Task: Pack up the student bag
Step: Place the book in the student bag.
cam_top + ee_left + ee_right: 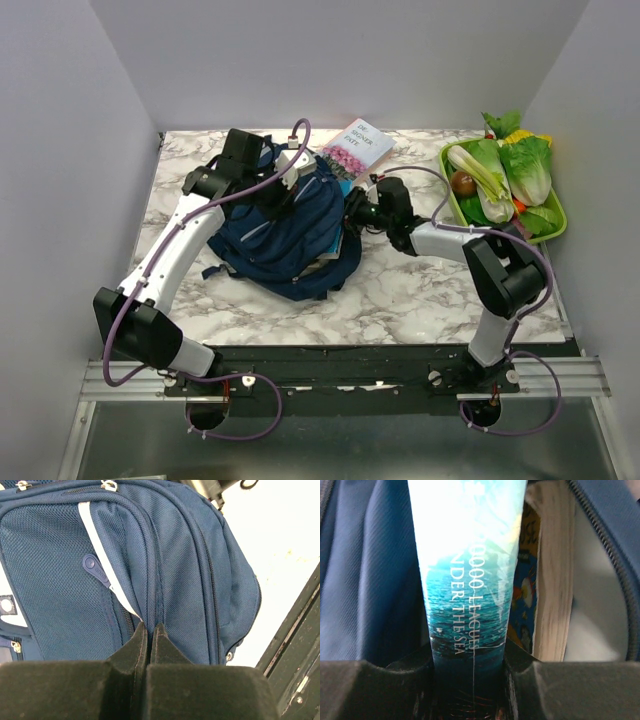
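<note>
The student bag [290, 240], a navy blue backpack, lies in the middle of the marble table. Its seams and zippers [165, 560] fill the left wrist view. My left gripper [149, 627] is shut, pinching a fold of the bag's fabric near its middle. My right gripper [352, 212] is at the bag's right opening. It is shut on the spine of a teal book [467, 580] titled "20000 Leagues Under the Sea", which points into the open compartment. A second book [552, 580] with pale page edges stands inside the bag just right of it.
Another book [357, 146] with a flowered cover lies on the table behind the bag. A green tray [553, 232] of vegetables stands at the back right. White walls close in the table on three sides.
</note>
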Available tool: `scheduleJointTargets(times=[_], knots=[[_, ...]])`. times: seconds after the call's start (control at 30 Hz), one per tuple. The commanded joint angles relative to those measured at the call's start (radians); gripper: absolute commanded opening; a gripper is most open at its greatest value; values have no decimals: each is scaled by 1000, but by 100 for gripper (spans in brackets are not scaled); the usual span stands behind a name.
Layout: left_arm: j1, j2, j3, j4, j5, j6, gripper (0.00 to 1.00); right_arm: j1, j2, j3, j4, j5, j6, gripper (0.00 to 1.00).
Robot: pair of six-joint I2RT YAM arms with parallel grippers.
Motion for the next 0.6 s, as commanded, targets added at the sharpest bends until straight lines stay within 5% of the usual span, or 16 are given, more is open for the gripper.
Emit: scheduleJointTargets(times=[0.0, 0.13, 0.33, 0.57], knots=[[-25, -49, -9, 119, 158, -63, 0, 44, 39, 128, 59, 113, -30, 1], [-23, -46, -28, 183, 164, -109, 0, 126, 82, 236, -137, 152, -131, 33], [12, -30, -29, 199, 196, -132, 0, 134, 50, 264, -387, 156, -272, 67], [66, -32, -23, 207, 227, -144, 0, 134, -62, 218, -628, 319, -469, 77]])
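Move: The right hand holds the blue book by its spine at the student bag's open mouth, whose middle lies about 4 cm to its left, 4 cm back and 4 cm lower. A yellow book is already inside, some 6 cm left, 3 cm back and 6 cm below the right hand; the flowered book lies on the table about 15 cm ahead, 1 cm right and 12 cm down. From the left hand, the mouth is roughly 12 cm right, 4 cm back and 12 cm below. The right hand carries the blue book on into the bag's mouth, going some 4 cm to its left while sinking, then spreads its fingers to let go of the book and draws back to the right and slightly towards the base, still sinking to about 5 cm below its start as the fingers tip some 25 degrees further down. The left hand stays nearly in place, keeping its shut-finger pinch on the raised edge of the bag and tilting only slightly. ##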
